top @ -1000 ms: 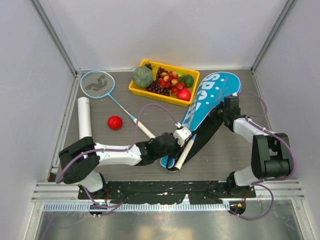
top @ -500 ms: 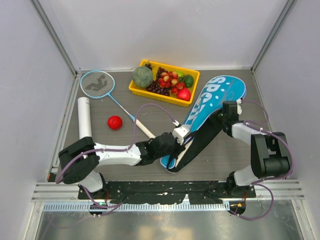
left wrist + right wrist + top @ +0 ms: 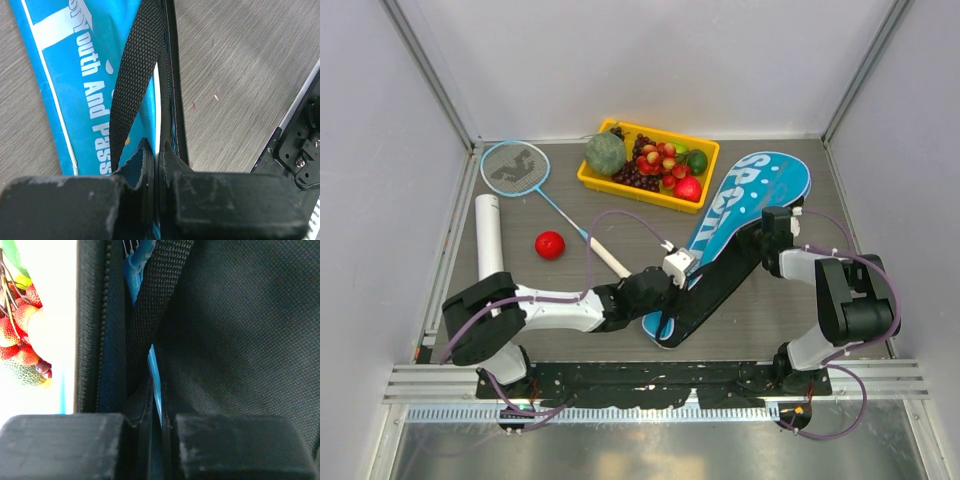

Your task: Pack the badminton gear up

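Observation:
The big blue bag (image 3: 740,195) lies slantwise on the table, its black underside and strap folded out along the right. My left gripper (image 3: 672,272) is shut on the bag's zip edge near the narrow handle end; in the left wrist view the left gripper (image 3: 157,150) pinches it beside the black strap (image 3: 132,75). My right gripper (image 3: 768,228) is shut on the bag's edge by the wide head, and in the right wrist view the right gripper (image 3: 157,400) holds a thin blue fold. One light-blue racket (image 3: 515,168) lies at the far left, next to the white tube (image 3: 488,235).
A yellow tray of fruit (image 3: 648,165) stands at the back, close to the bag's head; the fruit (image 3: 20,325) also shows in the right wrist view. A small red ball (image 3: 550,245) lies between tube and racket handle. Side walls close in the table.
A white racket handle stuck out of the bag's narrow end a second ago; the black flap now covers it. The right gripper has moved down a little.

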`<control>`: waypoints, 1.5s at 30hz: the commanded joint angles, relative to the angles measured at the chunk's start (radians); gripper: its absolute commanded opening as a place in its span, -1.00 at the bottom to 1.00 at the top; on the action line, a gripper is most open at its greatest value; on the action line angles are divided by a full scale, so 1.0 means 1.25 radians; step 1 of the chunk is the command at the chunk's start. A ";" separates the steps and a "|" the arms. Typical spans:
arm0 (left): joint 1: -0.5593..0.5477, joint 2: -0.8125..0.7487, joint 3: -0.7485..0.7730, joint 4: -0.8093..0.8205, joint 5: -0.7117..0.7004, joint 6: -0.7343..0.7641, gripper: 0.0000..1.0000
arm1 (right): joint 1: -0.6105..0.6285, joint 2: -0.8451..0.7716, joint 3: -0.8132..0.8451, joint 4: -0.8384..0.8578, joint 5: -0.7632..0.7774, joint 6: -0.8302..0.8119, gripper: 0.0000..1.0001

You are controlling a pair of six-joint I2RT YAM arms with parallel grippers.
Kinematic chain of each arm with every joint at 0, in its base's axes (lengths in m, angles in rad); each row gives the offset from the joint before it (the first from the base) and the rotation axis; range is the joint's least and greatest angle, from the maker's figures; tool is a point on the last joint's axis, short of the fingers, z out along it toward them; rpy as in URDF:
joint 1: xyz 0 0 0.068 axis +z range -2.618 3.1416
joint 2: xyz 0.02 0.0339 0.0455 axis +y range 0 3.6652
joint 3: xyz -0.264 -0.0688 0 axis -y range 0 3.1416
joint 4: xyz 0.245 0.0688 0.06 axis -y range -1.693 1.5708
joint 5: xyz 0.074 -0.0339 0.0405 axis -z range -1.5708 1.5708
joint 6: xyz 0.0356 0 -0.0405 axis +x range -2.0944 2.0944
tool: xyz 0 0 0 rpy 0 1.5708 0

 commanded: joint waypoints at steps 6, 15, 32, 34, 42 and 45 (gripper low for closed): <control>-0.023 0.064 0.078 -0.027 0.005 -0.054 -1.00 | -0.011 -0.037 0.095 -0.164 -0.090 -0.162 -0.06; -0.024 0.092 0.101 -0.057 -0.021 -0.072 -1.00 | -0.029 -0.210 0.000 -0.336 -0.169 -0.293 0.25; -0.024 0.106 0.153 -0.123 0.000 -0.069 -0.06 | -0.031 -0.401 0.006 -0.477 -0.121 -0.325 0.21; -0.024 0.085 0.133 -0.101 -0.008 -0.070 0.07 | -0.031 -0.404 0.014 -0.479 -0.123 -0.363 0.21; -0.023 -0.023 0.171 -0.219 -0.100 -0.059 0.44 | -0.030 -0.479 0.075 -0.568 -0.053 -0.467 0.17; -0.022 -0.047 0.205 -0.279 -0.138 -0.040 0.46 | -0.031 -0.479 0.075 -0.559 -0.051 -0.459 0.15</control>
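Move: The racket bag, its opening edge held by both hands, has its middle some 9 cm ahead and 9 cm right of the left hand, about 4 cm lower; from the right hand that middle lies roughly 6 cm back, 7 cm left and 3 cm down. The loose racket's grip is about 18 cm left and 9 cm ahead of the left hand, near table level. The fruit tray's middle stands some 25 cm left and 13 cm ahead of the right hand. The bag's open edge is let go first by the right hand, whose fingers spread at once, then draw back about 10 cm along the bag and rise some 6 cm, turning roughly 20 degrees counter-clockwise. The left hand lowers its part of the edge about 2.5 cm while easing right, then opens wide, releases the edge and lifts about 4 cm. ##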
